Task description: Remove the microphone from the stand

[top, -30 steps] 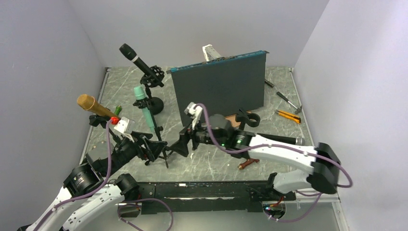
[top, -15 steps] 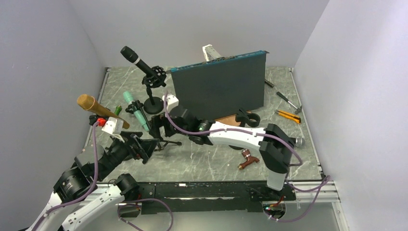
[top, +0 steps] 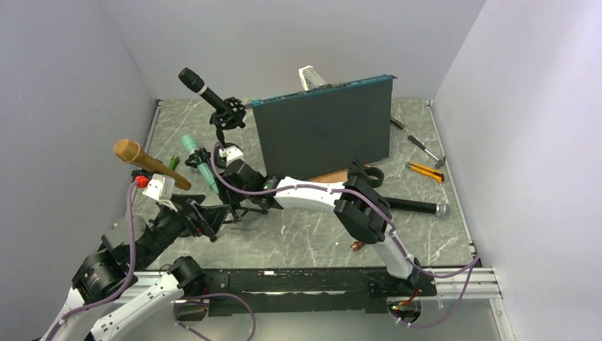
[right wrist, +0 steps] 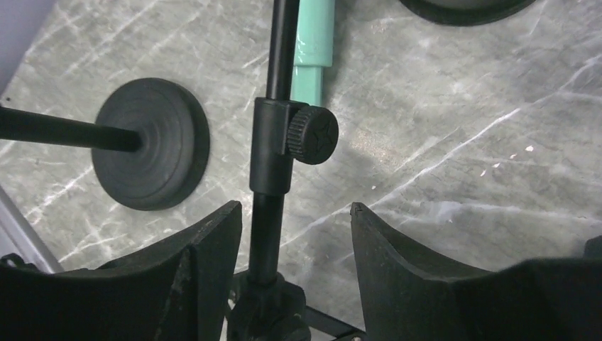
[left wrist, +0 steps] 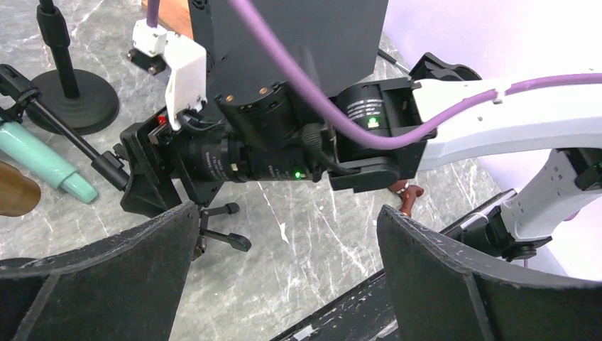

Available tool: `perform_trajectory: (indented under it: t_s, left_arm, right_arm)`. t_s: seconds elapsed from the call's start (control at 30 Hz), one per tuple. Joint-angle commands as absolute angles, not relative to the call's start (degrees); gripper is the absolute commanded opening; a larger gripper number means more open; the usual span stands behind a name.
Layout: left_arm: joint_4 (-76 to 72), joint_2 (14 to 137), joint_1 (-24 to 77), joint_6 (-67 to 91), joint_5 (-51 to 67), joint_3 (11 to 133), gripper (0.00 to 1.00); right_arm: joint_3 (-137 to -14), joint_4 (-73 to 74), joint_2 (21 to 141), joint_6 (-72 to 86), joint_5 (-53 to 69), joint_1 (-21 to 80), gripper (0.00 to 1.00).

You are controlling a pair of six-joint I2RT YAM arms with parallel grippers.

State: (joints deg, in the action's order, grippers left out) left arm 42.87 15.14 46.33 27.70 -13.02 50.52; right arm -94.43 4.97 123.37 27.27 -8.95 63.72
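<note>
A mint green microphone [top: 199, 162] sits tilted in the clip of a black tripod stand [top: 238, 207] at the table's left. My right gripper [top: 227, 179] is open at that stand. In the right wrist view its gripper [right wrist: 294, 209] has the stand's pole [right wrist: 272, 181] between the jaws, close to the left finger [right wrist: 206, 249], with the mint microphone [right wrist: 312, 32] beyond. My left gripper [top: 204, 219] is open and empty just before the tripod. In the left wrist view the gripper [left wrist: 287, 213] faces the right wrist, with the microphone [left wrist: 42, 167] at the left.
A gold microphone [top: 142, 160] stands on a stand at the far left, its round base [right wrist: 152, 142] beside the pole. A black microphone [top: 206, 91] stands behind. A dark upright panel [top: 323, 131] fills the middle back. A utility knife [top: 426, 171], hammer [top: 419, 145] and black tube [top: 412, 206] lie right.
My right arm has swung left from the table's middle to the tripod stand. The mint microphone has tilted and shifted left. My left arm has drawn back slightly.
</note>
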Motion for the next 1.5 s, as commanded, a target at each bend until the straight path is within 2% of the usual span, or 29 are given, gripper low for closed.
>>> perform_trajectory:
  t_s: [0.0,0.17,0.2,0.3,0.43,0.57,0.63,0.7,0.87,0.97,1.07,1.13,1.3,1.47]
  left_arm:
    - [42.15,14.28,46.49,27.33,-13.46,50.89,0.98]
    - [42.43,15.26,46.47,27.07,-13.20,51.51,0.98]
    - [42.53,15.37,46.41,27.07,-13.11,51.66,0.99]
    - [42.93,15.56,46.45,27.19,-13.16,51.97,0.99]
    - [42.85,15.39,46.42,27.50,-13.04,51.82,0.99]
    - [42.75,15.43,46.43,27.71,-12.86,51.87,0.99]
    - [42.72,15.59,46.47,27.76,-12.61,52.02,0.99]
    - [42.77,15.75,46.49,27.76,-12.35,52.15,1.00]
    - [43.08,15.50,46.45,27.89,-12.45,52.32,0.99]
    - [43.08,15.41,46.46,28.00,-12.48,52.34,0.99]
    - [43.45,15.51,46.43,27.93,-12.45,52.78,0.99]
    - [43.75,15.57,46.43,27.78,-12.66,53.21,0.99]
    - [43.05,15.41,46.49,29.28,-12.09,54.15,0.99]
    - [43.93,18.05,46.49,34.72,-13.41,58.27,0.99]
  right_arm:
    - [-97.55,4.08,124.67,25.40,-8.70,63.84,0.58]
    - [-96.18,-0.96,125.69,23.05,-7.09,64.42,0.57]
    - [-96.03,-1.92,125.95,22.57,-6.66,64.50,0.55]
    - [-94.66,-4.82,126.02,21.45,-5.65,64.52,0.39]
    - [-91.76,-9.46,125.32,20.26,-1.86,64.53,0.34]
    - [-91.45,-10.68,125.82,19.38,0.86,64.52,0.23]
    - [-92.04,-10.37,126.69,19.34,1.19,64.42,0.26]
    - [-93.12,-9.16,127.49,19.50,1.05,64.43,0.37]
    - [-94.02,-9.54,128.95,19.51,2.29,64.09,0.38]
    - [-95.89,-7.99,130.65,18.78,2.89,63.87,0.29]
    - [-95.83,-7.98,130.44,16.92,3.20,63.90,0.09]
    - [-95.03,-8.38,128.64,15.66,2.97,63.96,0.00]
    - [-88.89,-13.28,120.81,12.77,0.62,63.89,0.00]
    - [-75.75,-27.29,111.36,11.73,-2.57,63.98,0.00]
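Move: The right hand's half-open fingers already straddle the tripod's pole just below its knobbed collar, its middle some 3 cm left, 1 cm ahead and 1 cm below. From that hand, the teal microphone in the clip is about 11 cm ahead and 9 cm left at similar height. The golden microphone's round base is 14 cm left and 1 cm back, 9 cm down; the black one's base is 22 cm ahead, 2 cm left, equally low. The pole is some 14 cm ahead of the left hand, straight ahead, 21 cm below. The right fingers pinch the tripod's pole just under its knobbed collar: the hand sinks about 2 cm and works some 4 cm left onto the pole, turning roughly 15 degrees counter-clockwise. Meanwhile the fingers close, ease open a little and shut again; keeping that grip, the hand finally draws right and slightly back. ##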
